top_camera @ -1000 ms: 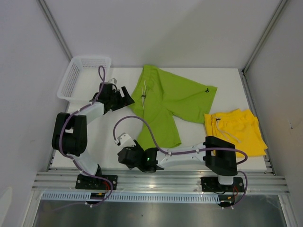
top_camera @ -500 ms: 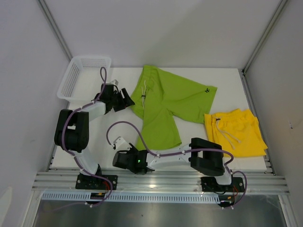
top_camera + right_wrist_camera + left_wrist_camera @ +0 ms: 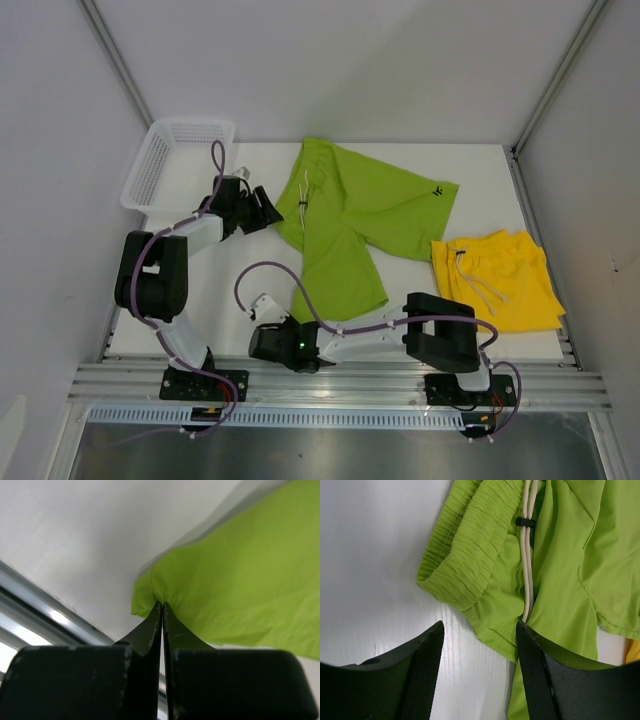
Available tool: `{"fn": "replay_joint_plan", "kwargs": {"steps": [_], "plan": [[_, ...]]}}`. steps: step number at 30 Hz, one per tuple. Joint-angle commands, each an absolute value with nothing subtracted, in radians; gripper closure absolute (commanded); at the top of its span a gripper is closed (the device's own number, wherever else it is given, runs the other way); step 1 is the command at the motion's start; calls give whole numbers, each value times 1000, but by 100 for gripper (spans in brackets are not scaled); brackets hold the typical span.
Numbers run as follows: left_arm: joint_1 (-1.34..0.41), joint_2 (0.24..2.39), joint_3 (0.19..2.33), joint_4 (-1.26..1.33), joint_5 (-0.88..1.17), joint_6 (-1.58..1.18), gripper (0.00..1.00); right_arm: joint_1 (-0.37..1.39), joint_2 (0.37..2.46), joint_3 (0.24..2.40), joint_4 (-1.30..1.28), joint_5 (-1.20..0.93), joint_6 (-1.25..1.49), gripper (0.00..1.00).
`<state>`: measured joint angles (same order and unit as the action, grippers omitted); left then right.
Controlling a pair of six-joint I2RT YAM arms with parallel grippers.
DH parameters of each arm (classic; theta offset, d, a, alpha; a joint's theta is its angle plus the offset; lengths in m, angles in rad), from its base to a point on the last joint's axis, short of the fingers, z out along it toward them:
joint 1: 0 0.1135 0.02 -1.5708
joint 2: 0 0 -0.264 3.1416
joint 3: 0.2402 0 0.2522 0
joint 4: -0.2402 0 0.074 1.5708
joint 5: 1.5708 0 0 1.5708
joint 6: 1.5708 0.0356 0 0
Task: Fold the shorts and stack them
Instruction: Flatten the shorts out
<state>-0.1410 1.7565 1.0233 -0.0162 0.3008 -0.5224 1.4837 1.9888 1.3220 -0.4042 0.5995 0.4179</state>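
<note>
The lime green shorts (image 3: pixel 345 215) lie spread out mid-table, waistband to the left, one leg reaching toward the near edge. My left gripper (image 3: pixel 262 206) stands open at the waistband's left end. In the left wrist view its fingers (image 3: pixel 422 675) straddle bare table and the cloth's lower edge, with the gathered waistband (image 3: pixel 465 565) and white drawstring (image 3: pixel 527 555) just ahead. My right gripper (image 3: pixel 161 604) is shut on the hem corner of the near leg (image 3: pixel 240 580), close to the table's front edge (image 3: pixel 298 322). The yellow shorts (image 3: pixel 500 280) lie bunched at the right, untouched.
A white mesh basket (image 3: pixel 175 160) stands at the far left corner, behind the left arm. The aluminium rail (image 3: pixel 340 385) runs along the table's near edge, right beside the right wrist. White walls close in the table (image 3: pixel 200 290) on three sides.
My right gripper has shut on the corner of the green leg hem near the front edge. The left jaws have narrowed but still stand apart at the waistband.
</note>
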Motion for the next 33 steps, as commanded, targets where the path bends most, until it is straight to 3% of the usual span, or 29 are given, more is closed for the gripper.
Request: {"fn": "replay_joint_plan", "kwargs": {"steps": [1, 9, 13, 33], "plan": [[-133, 1766, 1058, 15, 321, -520, 38, 1488, 1815, 1234, -335, 653, 457, 100], [-133, 1767, 1051, 15, 330, -531, 40, 1450, 1494, 915, -187, 574, 515, 100], [-133, 1764, 1039, 26, 319, -538, 34, 1407, 1393, 819, -129, 523, 545, 100], [-167, 1876, 1115, 48, 161, -660, 38, 1387, 1154, 707, -152, 540, 561, 100]]}}
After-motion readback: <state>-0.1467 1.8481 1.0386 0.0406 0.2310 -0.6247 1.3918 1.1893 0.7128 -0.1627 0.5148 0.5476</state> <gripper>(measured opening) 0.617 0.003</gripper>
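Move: Just in front of the left hand is the green shorts' near waistband corner, about 3 cm ahead, 1 cm right and 4 cm below. The cord toggle lies 6 cm ahead and 7 cm right of that hand, the white basket some 14 cm ahead and 21 cm left. The right hand already pinches one hem corner. The hem's other corner is about 21 cm right and 6 cm ahead, the table's near edge 6 cm back and level sideways, both 2 cm below. Keeping its shut fingers on the hem corner, the right hand lifts and sweeps about 10 cm to the right and 10 cm up, towards the hem's other corner, dipping briefly midway and tilting some 30 degrees so that its fingers point more to the left. The left hand, fingers still open, waits, then sinks about 2.5 cm and eases slightly forward towards the waistband corner, turning a little counter-clockwise. ##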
